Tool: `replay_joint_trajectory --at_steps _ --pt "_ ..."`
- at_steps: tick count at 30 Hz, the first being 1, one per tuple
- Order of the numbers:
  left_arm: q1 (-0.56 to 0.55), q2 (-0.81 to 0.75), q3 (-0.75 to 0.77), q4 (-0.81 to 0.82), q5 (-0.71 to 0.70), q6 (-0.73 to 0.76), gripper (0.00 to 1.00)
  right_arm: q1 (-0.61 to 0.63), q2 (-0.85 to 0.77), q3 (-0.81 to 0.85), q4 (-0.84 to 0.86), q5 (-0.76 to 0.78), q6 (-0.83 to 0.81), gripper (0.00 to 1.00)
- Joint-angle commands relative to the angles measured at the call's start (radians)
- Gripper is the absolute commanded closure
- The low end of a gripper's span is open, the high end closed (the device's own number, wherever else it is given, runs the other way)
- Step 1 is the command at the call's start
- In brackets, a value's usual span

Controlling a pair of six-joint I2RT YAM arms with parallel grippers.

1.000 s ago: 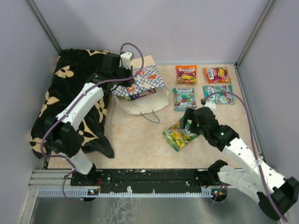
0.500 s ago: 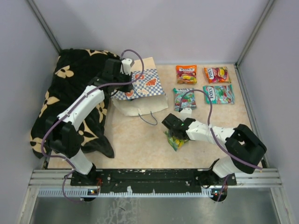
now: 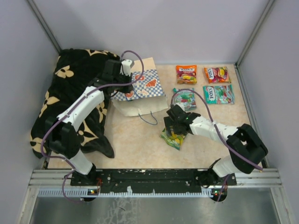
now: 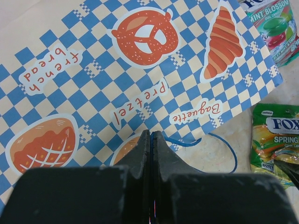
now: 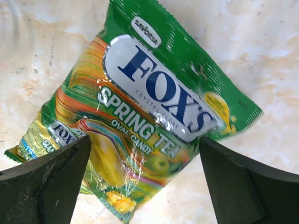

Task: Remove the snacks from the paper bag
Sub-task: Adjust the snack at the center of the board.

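The paper bag point(image 3: 142, 93) lies on its side with its checkered band up, and fills the left wrist view point(image 4: 140, 70). My left gripper point(image 3: 125, 84) point(image 4: 151, 134) is shut on the bag's thin blue cord handle at the band's edge. A green snack packet point(image 3: 171, 139) point(image 5: 149, 116) lies flat on the table in front of the bag. My right gripper point(image 3: 176, 127) point(image 5: 144, 140) hangs open just above it, one finger on each side and neither touching it. Orange point(image 3: 186, 73), red point(image 3: 217, 74) and teal point(image 3: 218, 94) snacks lie at the back right. Another packet point(image 3: 187, 99) is partly behind the right arm's cable.
A black flower-patterned cloth point(image 3: 70, 93) covers the table's left side, under the left arm. The bag's second blue cord loop point(image 3: 150, 119) trails on the table towards the green packet. Grey walls close in the left, back and right.
My right arm has folded in and carried its open gripper left, over the green packet, which has shifted slightly left. The left gripper has kept its hold on the bag.
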Motion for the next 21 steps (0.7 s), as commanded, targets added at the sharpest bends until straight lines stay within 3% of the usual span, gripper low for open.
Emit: replay_joint_trajectory --at_steps 1,4,7,8,10,12,16,21 --pt "0.005 -0.046 -0.012 0.030 0.008 -0.002 1.00 -0.004 -0.005 0.172 -0.189 0.149 -0.056 0.01" --pt "0.005 -0.055 -0.012 0.034 0.006 -0.005 1.00 -0.004 -0.121 0.219 -0.186 0.282 0.101 0.01" --pt "0.005 -0.056 -0.011 0.035 0.007 -0.007 1.00 -0.001 -0.277 0.129 -0.016 0.224 0.356 0.01" --pt "0.005 -0.054 -0.007 0.034 0.006 -0.008 1.00 0.009 -0.327 0.059 0.056 0.212 0.501 0.08" --pt "0.005 -0.045 0.003 0.022 0.004 -0.009 1.00 0.061 -0.407 -0.099 0.215 0.239 0.731 0.34" --pt "0.005 -0.041 0.014 0.009 0.005 -0.010 1.00 0.095 -0.378 -0.111 0.160 0.295 0.882 0.44" --pt "0.004 -0.043 0.011 0.012 0.020 -0.019 1.00 0.113 -0.185 0.049 -0.062 0.374 0.920 0.46" --pt "0.004 -0.044 0.005 0.003 0.011 -0.018 1.00 0.108 -0.108 0.040 -0.043 0.366 0.924 0.51"
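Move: The green Fox's packet lies almost under the right hand, its middle about 2 cm ahead, level with it sideways and some 2 cm below. From this hand the nearer teal bag is about 19 cm ahead and 5 cm right; the second teal bag 21 cm ahead and 22 cm right; the paper bag's middle some 25 cm ahead and 19 cm left. From the left hand, the packet is about 17 cm back, 24 cm right and 19 cm down. Coming free of the green Fox's packet with its fingers wide open, the right hand rises about 12 cm, easing a little forward, then comes partway back down over the packet, ending some 5 cm higher than it began and slightly forward and left. On the way the wrist turns about 40 degrees clockwise, and the fingers close to half open, on nothing. ##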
